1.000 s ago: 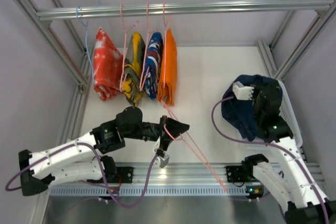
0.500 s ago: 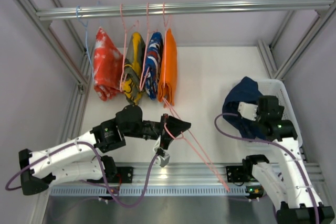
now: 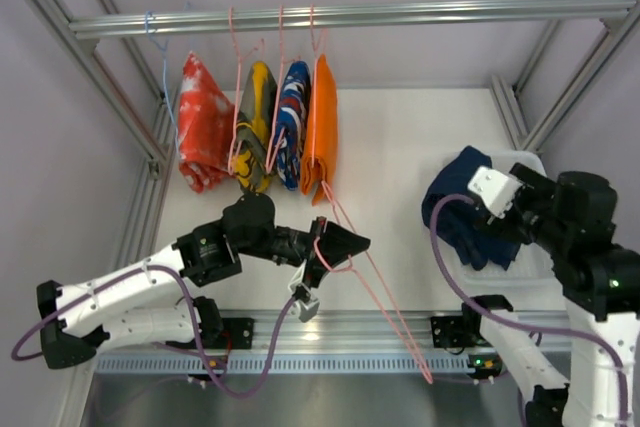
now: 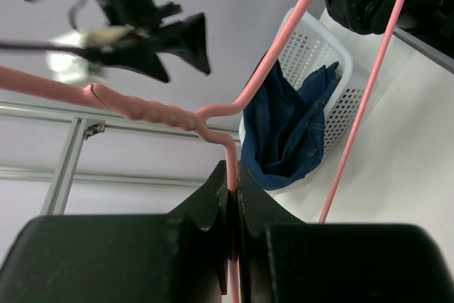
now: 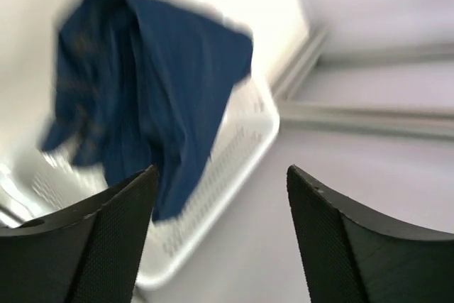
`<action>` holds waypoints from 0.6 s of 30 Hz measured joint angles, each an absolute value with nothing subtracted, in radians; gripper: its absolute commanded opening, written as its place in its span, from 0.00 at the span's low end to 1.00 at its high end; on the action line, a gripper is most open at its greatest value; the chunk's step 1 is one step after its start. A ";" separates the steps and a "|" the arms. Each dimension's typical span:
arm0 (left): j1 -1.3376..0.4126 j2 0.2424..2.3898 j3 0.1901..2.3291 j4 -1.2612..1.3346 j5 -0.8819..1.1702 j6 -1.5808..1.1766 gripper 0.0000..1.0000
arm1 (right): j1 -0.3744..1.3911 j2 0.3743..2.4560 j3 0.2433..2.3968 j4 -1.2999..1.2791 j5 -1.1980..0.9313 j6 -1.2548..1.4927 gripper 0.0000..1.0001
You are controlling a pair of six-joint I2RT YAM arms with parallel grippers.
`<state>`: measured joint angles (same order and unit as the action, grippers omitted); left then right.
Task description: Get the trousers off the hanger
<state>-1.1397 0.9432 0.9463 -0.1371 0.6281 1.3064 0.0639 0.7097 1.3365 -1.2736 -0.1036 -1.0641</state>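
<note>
The trousers [image 3: 458, 209], dark navy jeans, lie bunched in the white basket [image 3: 535, 262] at the right and spill over its left rim. The left wrist view shows them [image 4: 287, 129] in the basket [image 4: 312, 44]. My right gripper [image 5: 220, 175] hangs open above and beside them [image 5: 142, 104], with nothing between its fingers. The pink wire hanger [image 3: 353, 231] is bare and slants from the hanging clothes down to the table's near edge. My left gripper [image 3: 335, 247] is shut on its wire neck [image 4: 156, 113], the jaws [image 4: 233, 172] pinching the thin wire.
A metal rail [image 3: 400, 15] at the back carries a red and white garment [image 3: 203, 132], a yellow one [image 3: 255, 127], a blue patterned one [image 3: 292, 122] and an orange one [image 3: 322, 127]. A pale blue hanger [image 3: 160, 57] hangs at the left. Frame posts stand on both sides.
My right gripper has opened, let go of the trousers and risen away from the basket. The trousers stay in the basket. My left gripper has shifted slightly right with the hanger.
</note>
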 measured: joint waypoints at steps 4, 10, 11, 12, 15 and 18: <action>-1.140 0.954 0.950 -0.152 0.637 1.333 0.00 | 0.064 0.683 1.439 -1.261 -0.311 -0.928 0.74; -1.140 0.958 0.950 -0.160 0.637 1.346 0.00 | 0.063 0.716 1.242 -1.175 -0.422 -0.700 0.86; -1.140 0.958 0.950 -0.160 0.636 1.349 0.00 | 0.063 0.750 1.217 -1.150 -0.422 -0.677 0.92; -1.140 0.958 0.950 -0.160 0.634 1.349 0.00 | 0.063 0.778 1.184 -1.113 -0.421 -0.640 0.94; -1.140 0.958 0.950 -0.160 0.628 1.348 0.00 | 0.066 0.845 1.116 -0.991 -0.415 -0.564 0.95; -1.140 0.958 0.950 -0.160 0.619 1.347 0.00 | 0.104 0.884 1.092 -0.896 -0.374 -0.528 0.93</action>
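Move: The navy trousers lie slumped in the white basket about 8 cm ahead of the right hand, 2 cm to its left and some 22 cm below. The basket's middle is roughly 3 cm ahead of that hand, 4 cm to its right and 26 cm down. The empty pink hanger is in the left gripper, some 24 cm left of the right hand and 14 cm back. From the left hand the trousers are about 17 cm ahead, 24 cm right and 26 cm below. The navy trousers are already dropped, and the empty right hand swings back over them: first left and up about 4 cm, then forward and down some 10 cm, ending about 8 cm farther left. Its wrist rolls some 30 degrees, left side rising, and tips a little downward while the fingers spread wider. The left hand stays in place, still pinching the hanger. ##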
